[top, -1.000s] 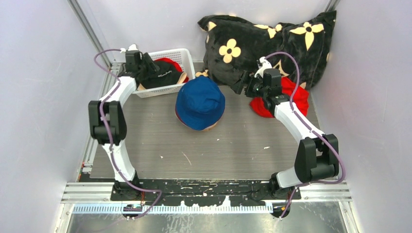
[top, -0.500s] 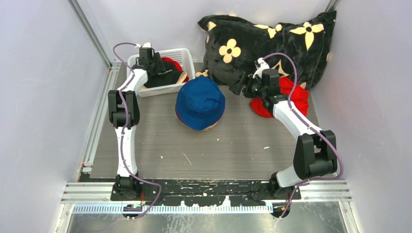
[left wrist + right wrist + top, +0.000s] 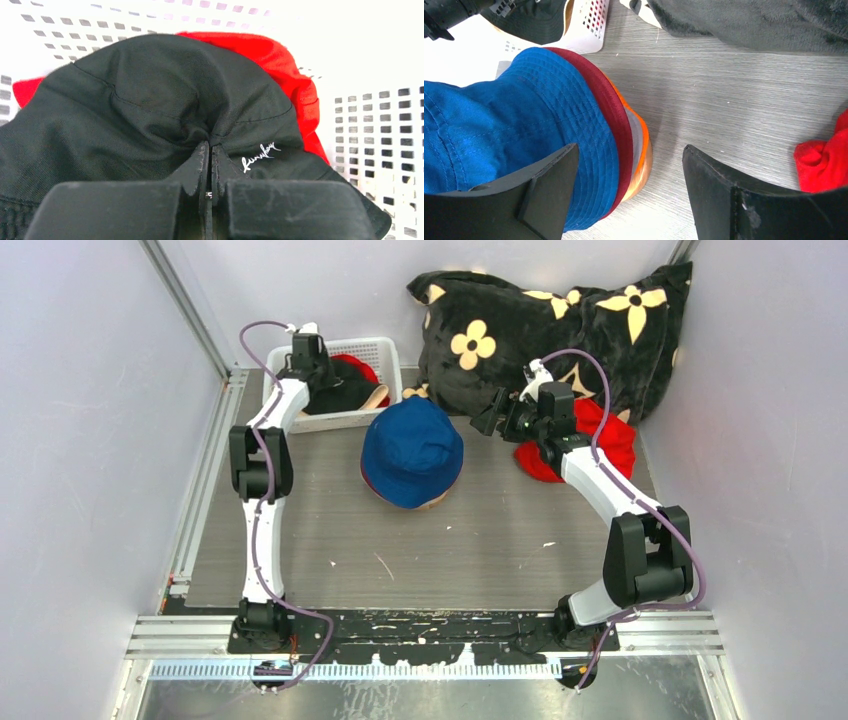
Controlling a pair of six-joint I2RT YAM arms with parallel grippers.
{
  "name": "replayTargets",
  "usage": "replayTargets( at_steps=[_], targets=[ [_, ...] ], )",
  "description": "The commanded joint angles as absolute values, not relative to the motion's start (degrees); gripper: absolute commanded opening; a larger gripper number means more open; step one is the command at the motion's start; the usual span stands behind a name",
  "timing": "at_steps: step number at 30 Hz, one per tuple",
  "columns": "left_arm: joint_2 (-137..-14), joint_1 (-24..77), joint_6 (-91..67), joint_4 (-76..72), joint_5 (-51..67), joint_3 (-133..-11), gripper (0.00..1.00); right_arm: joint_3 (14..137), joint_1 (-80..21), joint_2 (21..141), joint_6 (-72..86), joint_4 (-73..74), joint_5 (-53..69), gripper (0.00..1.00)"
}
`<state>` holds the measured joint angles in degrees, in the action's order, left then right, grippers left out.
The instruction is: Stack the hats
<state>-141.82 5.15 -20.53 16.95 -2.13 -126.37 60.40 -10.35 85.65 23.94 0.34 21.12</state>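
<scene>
A blue hat [image 3: 412, 448] tops a stack on the grey table. Under the blue hat [image 3: 499, 115] show dark red [image 3: 613, 112], grey [image 3: 637, 131] and orange [image 3: 642, 150] brims. A black hat [image 3: 345, 396] lies in the white basket [image 3: 383, 348] on bright red fabric [image 3: 272, 55]. My left gripper [image 3: 322, 375] reaches into the basket. In its wrist view the left gripper [image 3: 210, 144] is shut on a pinched fold of the black hat [image 3: 150, 95]. My right gripper [image 3: 486, 421] hangs open just right of the stack. In its own view the right gripper [image 3: 629, 150] holds nothing.
A black cushion with cream flowers [image 3: 540, 320] fills the back right. Crumpled bright red cloth [image 3: 612, 443] lies under the right arm, by the cushion. The basket wall [image 3: 372, 125] stands close around the left gripper. Grey table [image 3: 400, 550] stretches in front of the stack.
My left arm has stretched further into the basket, and its jaws have closed on the black hat. The right gripper has drifted slightly left toward the stack.
</scene>
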Motion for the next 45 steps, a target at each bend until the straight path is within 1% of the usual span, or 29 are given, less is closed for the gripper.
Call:
replayTargets(
  at_steps=[1, 5, 13, 21, 26, 30, 38, 45],
  targets=[
    [-133.65, 6.43, -18.43, 12.19, -3.73, -121.04, 0.0, 61.63, -10.42, 85.42, 24.3, -3.2, 21.79, 0.8],
    [-125.31, 8.57, -15.13, 12.0, -6.11, -118.09, 0.0, 61.26, -10.53, 85.13, 24.82, -3.99, 22.52, 0.8],
    [-111.99, 12.47, -11.18, 13.96, -6.49, -117.94, 0.0, 59.37, -10.53, 81.83, 24.81, -4.71, 23.13, 0.79],
    [-102.53, 13.75, -14.09, 12.48, 1.24, -115.95, 0.0, 57.32, -10.55, 77.43, 24.62, -4.84, 23.53, 0.79],
    [-96.74, 15.55, -16.73, 8.66, 6.18, -110.83, 0.0, 56.11, -10.51, 74.97, 24.74, -4.94, 23.16, 0.79],
    [-92.66, 17.77, -18.11, 6.92, 7.85, -107.05, 0.0, 54.95, -10.53, 72.98, 25.03, -5.08, 22.84, 0.8],
    [-86.41, 25.18, -17.97, 5.42, 6.46, -100.7, 0.0, 53.26, -10.55, 69.72, 24.87, -5.06, 21.75, 0.79],
    [-80.7, 33.09, -15.71, 6.64, 1.93, -96.17, 0.0, 51.59, -10.47, 67.36, 24.76, -5.1, 21.16, 0.79]
  ],
)
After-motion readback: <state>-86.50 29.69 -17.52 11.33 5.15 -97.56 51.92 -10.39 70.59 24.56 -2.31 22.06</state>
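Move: Straddled by the basket, the left hand already grips the black hat; the blue-topped hat stack lies about 27 cm back and 21 cm to its right, its middle some 6 cm higher. The red hat under the black one sits about 2 cm ahead, 6 cm right and 5 cm lower. The right gripper hovers some 25 cm back and 37 cm right, 9 cm up. From that right hand the stack is about 16 cm left, nearly level fore and aft, 3 cm lower. Keeping its pinch on the black hat, the left hand hoists the hat steeply out of the basket, about 34 cm up, while drawing back some 26 cm and swinging right over towards the stack; the fingers tip up and turn clockwise, about 30 degrees each. The open, empty right hand backs off and rises about 5 cm, its fingers tipping up slightly. ##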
